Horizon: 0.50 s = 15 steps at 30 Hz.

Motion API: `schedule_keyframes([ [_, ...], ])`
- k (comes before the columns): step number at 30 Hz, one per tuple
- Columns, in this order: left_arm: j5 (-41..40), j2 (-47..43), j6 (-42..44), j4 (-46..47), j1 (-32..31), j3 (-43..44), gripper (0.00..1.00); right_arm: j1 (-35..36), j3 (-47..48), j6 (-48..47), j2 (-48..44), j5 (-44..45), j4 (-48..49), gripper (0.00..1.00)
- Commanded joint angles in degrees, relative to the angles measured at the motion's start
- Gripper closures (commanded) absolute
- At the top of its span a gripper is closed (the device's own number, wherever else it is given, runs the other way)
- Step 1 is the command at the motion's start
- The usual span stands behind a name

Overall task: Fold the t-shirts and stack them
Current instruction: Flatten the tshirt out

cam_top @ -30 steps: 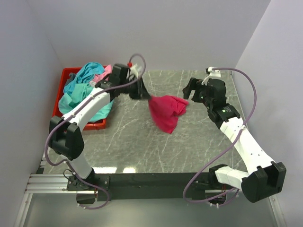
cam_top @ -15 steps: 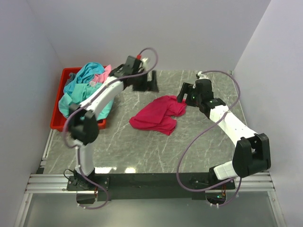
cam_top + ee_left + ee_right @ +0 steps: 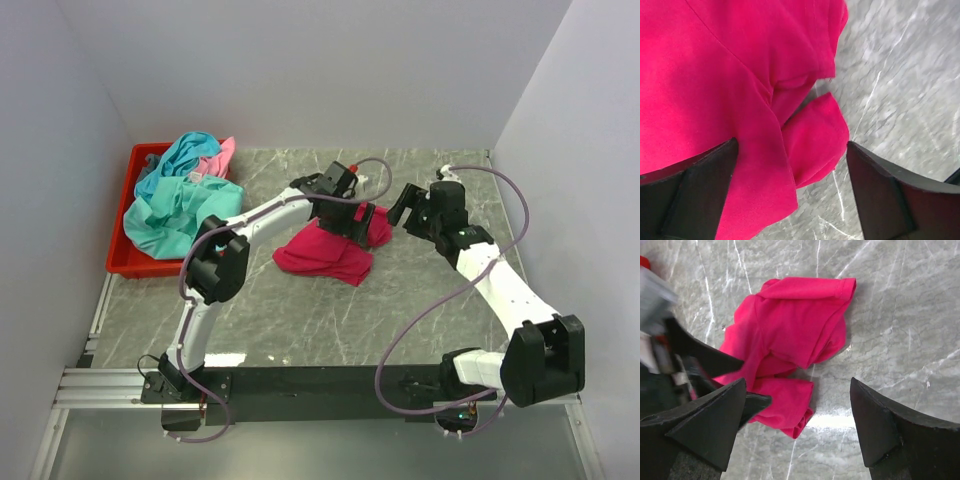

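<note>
A magenta-red t-shirt (image 3: 318,256) lies crumpled on the marble table, apart from both grippers. My left gripper (image 3: 347,220) hovers open just over its far right part. In the left wrist view the cloth (image 3: 715,75) fills the left of the frame, a sleeve lies between the spread fingers (image 3: 700,190), and nothing is gripped. My right gripper (image 3: 405,205) stands open to the right of the shirt. Its wrist view looks down on the shirt (image 3: 795,330) and the left gripper (image 3: 702,365). Teal t-shirts (image 3: 175,210) and a light pink t-shirt (image 3: 220,155) are heaped at the left.
A red plastic bin (image 3: 120,262) at the table's left edge holds the teal and pink heap, which spills over its rim. Bare marble table (image 3: 420,300) lies in front of and to the right of the magenta shirt. Grey walls close in the left, back and right.
My left gripper opened and dropped the magenta shirt onto the table, drew back, then came down over the shirt's far right part. The right gripper shifted slightly, staying open.
</note>
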Motion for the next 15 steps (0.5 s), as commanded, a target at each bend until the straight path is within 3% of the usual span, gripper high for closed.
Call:
schedule_keyframes([
  [1,-2.44,0.19,1.44,0.87,-0.25,-1.30,0.07,-0.39,0.13,0.55,-2.86,1.10,-1.00,0.10],
  [5,-6.39,-0.51,1.00,2.18,-0.34,-4.46,0.24,-0.39,0.05,0.28,-4.53,1.19,-1.89,0.10],
  [8,-7.98,-0.69,1.00,2.98,-0.25,-6.49,0.50,-0.47,-0.83,0.90,-5.41,0.40,-1.45,0.10],
  [9,-9.29,-0.86,0.22,2.89,-0.25,-6.75,0.78,-0.39,-0.92,1.07,-5.32,-0.21,-1.36,0.10],
  [10,-10.00,-1.91,-0.57,3.06,-0.16,-7.01,0.99,-0.39,-1.01,0.98,-5.41,-0.31,-1.45,0.11],
  [15,-11.32,-8.50,-7.85,5.43,3.08,-9.03,1.00,-0.21,-1.27,-0.07,-4.53,-0.83,-1.27,0.12],
])
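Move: The crumpled red t-shirt lies under the open left fingers, its middle roughly 5 cm to their left, 3 cm back and 5 cm below. The turquoise shirts spilling from the red bin are some 38 cm left of the hand and 3 cm farther out. From the right hand, the red t-shirt's middle is about 16 cm left, 3 cm back and 12 cm down. Left hand sinks about 4 cm onto the red t-shirt while sliding 3 cm left, closing to pinch the cloth. ##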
